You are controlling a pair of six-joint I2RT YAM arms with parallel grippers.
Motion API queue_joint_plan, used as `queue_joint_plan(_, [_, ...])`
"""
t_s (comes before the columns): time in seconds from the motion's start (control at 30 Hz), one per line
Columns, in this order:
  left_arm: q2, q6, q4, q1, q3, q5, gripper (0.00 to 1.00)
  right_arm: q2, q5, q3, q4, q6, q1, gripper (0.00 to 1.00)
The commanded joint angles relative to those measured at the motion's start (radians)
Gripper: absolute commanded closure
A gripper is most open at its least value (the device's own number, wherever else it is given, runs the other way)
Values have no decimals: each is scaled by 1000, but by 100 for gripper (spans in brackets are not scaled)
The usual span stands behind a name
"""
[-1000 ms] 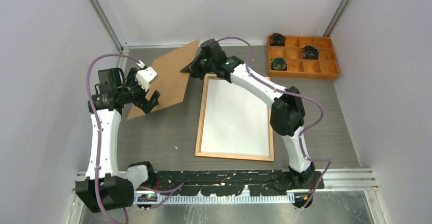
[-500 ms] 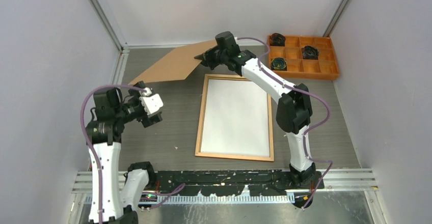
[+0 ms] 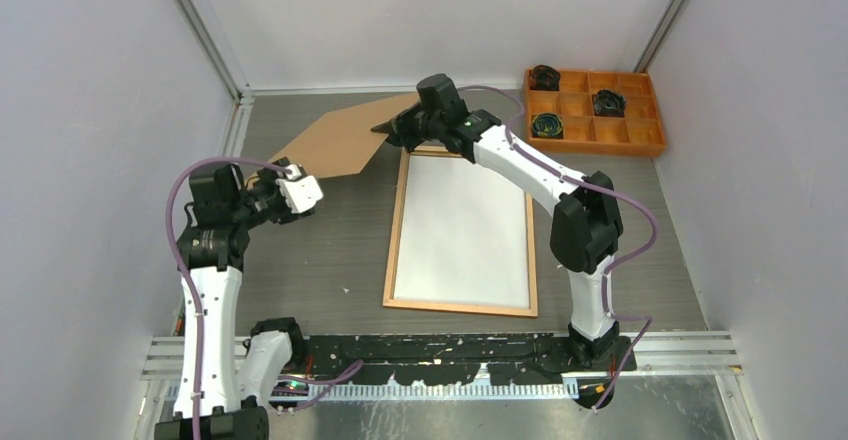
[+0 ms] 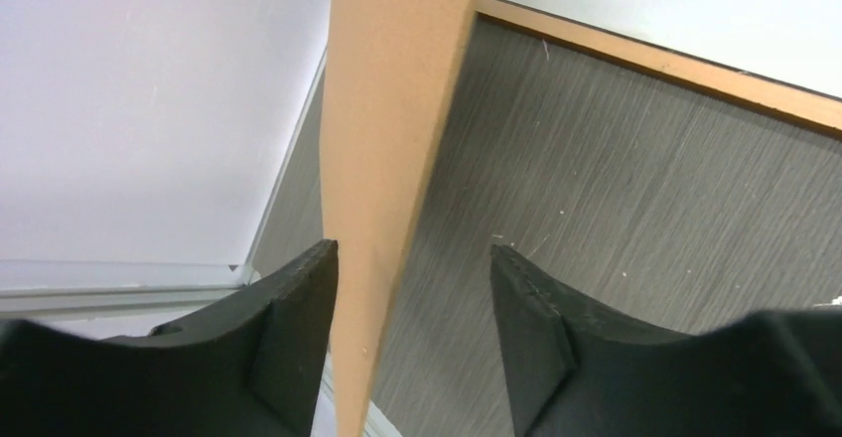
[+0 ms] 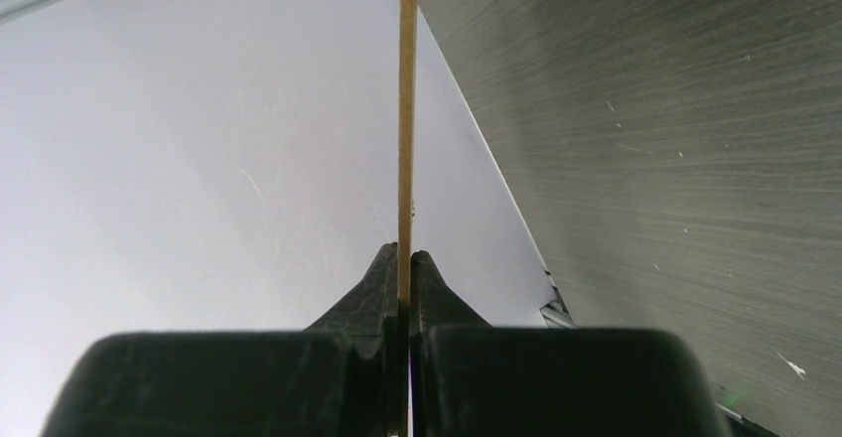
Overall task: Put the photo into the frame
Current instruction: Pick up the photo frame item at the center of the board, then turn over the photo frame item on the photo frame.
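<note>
The orange-brown wooden frame (image 3: pixel 397 230) lies flat mid-table, and a plain white surface (image 3: pixel 463 225) fills it. The photo's printed side is out of view. A brown backing board (image 3: pixel 335 145) hangs tilted above the table, left of the frame's far end. My right gripper (image 3: pixel 390 128) is shut on the board's right edge, between its corners; in the right wrist view its gripper (image 5: pixel 404 253) pinches the thin board edge (image 5: pixel 407 109). My left gripper (image 3: pixel 292 182) is at the board's near-left corner. In the left wrist view that gripper (image 4: pixel 414 250) stands open around the board (image 4: pixel 387 109), which is close to the left finger and apart from the right one. The frame's rim (image 4: pixel 695 68) shows beyond.
An orange compartment tray (image 3: pixel 640 140) with several dark round items stands at the back right. White walls close in on the left, back and right. A metal rail runs along the near edge by the arm bases.
The right gripper turned the board a little. The left arm pulled back, then came up to the board's near-left corner. Its jaws have narrowed around that corner.
</note>
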Motion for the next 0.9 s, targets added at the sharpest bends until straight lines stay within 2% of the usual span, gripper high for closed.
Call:
queue_joint_plan(0.0, [0, 84, -2, -6, 25, 19, 52, -107, -59, -1, 129, 22, 31, 99])
queue_joint_plan(0.1, [-7, 102, 5, -5, 18, 17, 73, -119, -73, -15, 126, 7, 41, 99])
queue_joint_plan(0.27, [-58, 96, 93, -6, -36, 19, 86, -150, -114, -57, 146, -47, 43, 81])
queue_joint_plan(0.3, [-69, 92, 119, -5, -49, 17, 90, -160, -120, -68, 139, -70, 42, 76])
queue_joint_plan(0.33, [-78, 88, 136, -5, -62, 14, 97, -173, -128, -79, 128, -94, 39, 66])
queue_joint_plan(0.4, [-86, 84, 159, -5, -61, 8, 100, -193, -162, -92, 108, -157, 27, 45])
queue_joint_plan(0.47, [-76, 83, 151, -6, -33, 9, 100, -214, -221, -99, 81, -250, 4, 30])
queue_joint_plan(0.57, [-42, 86, 81, -5, 51, 28, 100, -267, -333, -108, 12, -446, -51, 16])
queue_joint_plan(0.63, [-8, 95, -12, -5, 121, 58, 100, -308, -409, -99, -69, -651, -93, 11])
queue_joint_plan(0.67, [8, 114, -66, -5, 155, 71, 100, -334, -409, -90, -116, -721, -108, 10])
queue_joint_plan(0.73, [37, 192, -190, -6, 227, 104, 100, -394, -373, -94, -246, -1027, -108, 9])
queue_joint_plan(0.87, [72, 314, -360, -5, 323, 143, 100, -569, -336, -295, -142, -1340, -104, 9])
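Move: The brown board hangs from the right fingers, its middle about 8 cm left of that hand, level fore and aft and some 3 cm lower. From the left hand, open around the board's edge, that middle lies roughly 9 cm ahead, 8 cm right and 5 cm down. The wooden frame with the white sheet in it lies some 29 cm right, 7 cm back and 27 cm below the left hand; from the right hand, 15 cm right, 18 cm back, 25 cm down. The brown board changes hands: the left fingers, staying almost in place, finish closing on its edge, then raise it about 5 cm. The right hand, still pinching, first eases back and slightly left, then opens wide, lets go and swings away rightward, back and up, some 8 to 10 cm each way, rolling about 50 degrees around its own finger line. ##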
